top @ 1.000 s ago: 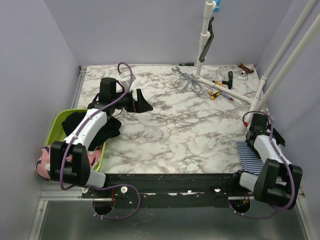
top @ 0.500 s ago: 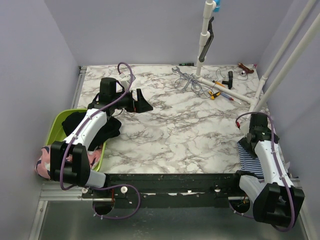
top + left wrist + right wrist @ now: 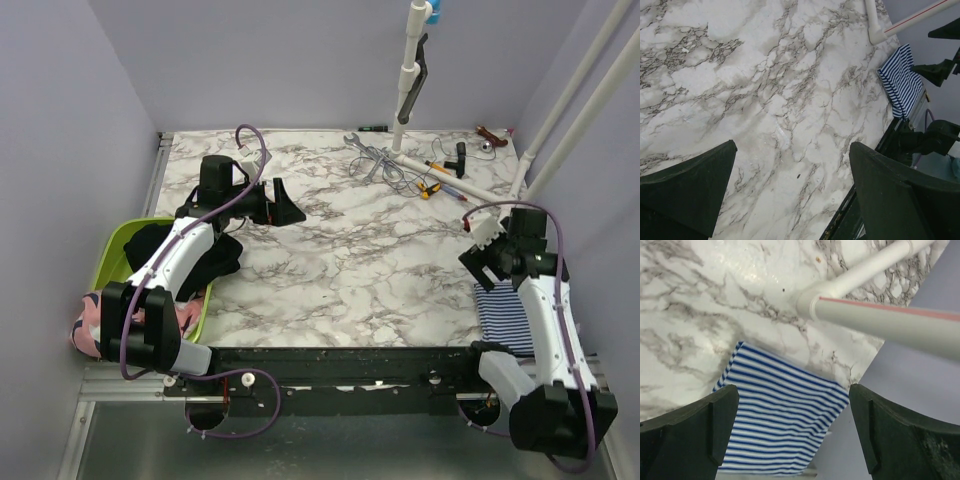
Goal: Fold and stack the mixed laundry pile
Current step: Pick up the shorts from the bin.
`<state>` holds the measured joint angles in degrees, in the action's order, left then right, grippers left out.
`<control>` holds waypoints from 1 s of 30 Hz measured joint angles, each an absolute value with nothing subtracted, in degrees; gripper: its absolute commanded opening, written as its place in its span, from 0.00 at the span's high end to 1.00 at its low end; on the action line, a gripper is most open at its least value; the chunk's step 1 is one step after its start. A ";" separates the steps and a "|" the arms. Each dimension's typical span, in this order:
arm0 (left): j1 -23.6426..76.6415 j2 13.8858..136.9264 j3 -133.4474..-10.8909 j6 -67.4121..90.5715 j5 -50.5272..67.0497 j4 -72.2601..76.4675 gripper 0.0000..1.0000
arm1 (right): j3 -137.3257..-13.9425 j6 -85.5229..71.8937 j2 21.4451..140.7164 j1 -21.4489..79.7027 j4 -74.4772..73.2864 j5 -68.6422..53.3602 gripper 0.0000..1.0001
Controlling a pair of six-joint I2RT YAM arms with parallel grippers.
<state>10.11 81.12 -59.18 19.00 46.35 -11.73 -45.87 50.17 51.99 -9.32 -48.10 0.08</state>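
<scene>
The navy-and-white striped garment point(image 3: 503, 317) lies folded flat at the table's near right corner. It also shows in the right wrist view point(image 3: 782, 415) and far off in the left wrist view point(image 3: 902, 80). My right gripper point(image 3: 487, 255) hangs open above it, with nothing between the fingers point(image 3: 793, 390). The black garment point(image 3: 222, 255) is heaped in the lime green basin point(image 3: 112, 245) at the left. The pink garment point(image 3: 85, 330) droops over the basin's near corner. My left gripper point(image 3: 283, 203) is open and empty above bare marble point(image 3: 792, 147), to the right of the basin.
A wrench point(image 3: 358, 145), cables and screwdrivers point(image 3: 440, 185) lie at the back of the table. A white pipe post point(image 3: 405, 85) rises there, and slanted white pipes point(image 3: 560, 130) run along the right side, one ending by the striped garment point(image 3: 855, 275). Walls enclose the table.
My right arm has risen from low at the near right corner and swung forward, so its open gripper now sits above the striped garment's far end. The left arm has not moved.
</scene>
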 measured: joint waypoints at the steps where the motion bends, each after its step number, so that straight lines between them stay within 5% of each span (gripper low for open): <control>1: 10.11 81.12 -59.18 18.70 46.35 -11.77 0.01 | -45.91 49.98 54.43 -9.32 -45.74 -0.12 0.00; 18: 8.60 80.86 -59.79 12.95 44.16 -15.55 0.02 | -60.88 44.97 89.17 -15.22 -25.10 4.67 0.01; 30: 7.66 80.64 -60.47 10.00 41.93 -16.51 0.02 | -61.45 39.77 87.55 -14.02 -19.57 -1.28 0.00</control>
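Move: The white pole stand's near corner is on the table about 24 cm ahead of the right hand, 4 cm to its right and 12 cm below. The folded striped shirt lies just below, roughly 3 cm ahead, 3 cm right and 13 cm down; a screwdriver lies about 36 cm ahead, 2 cm left. For the left hand, the black garment in the bin is some 26 cm left, nearly level fore and aft, about 13 cm below; the pink garment is 38 cm left and 14 cm back. The white stand is met by the empty right arm, which reaches forward some 17 cm, away from the folded shirt, first dipping and veering right, then easing back left and rising about 3 cm, turning clockwise 10-15 degrees; the touch itself is hidden. The left hand drifts about 3 cm left towards the bin, slightly forward. Both grippers stay open. ##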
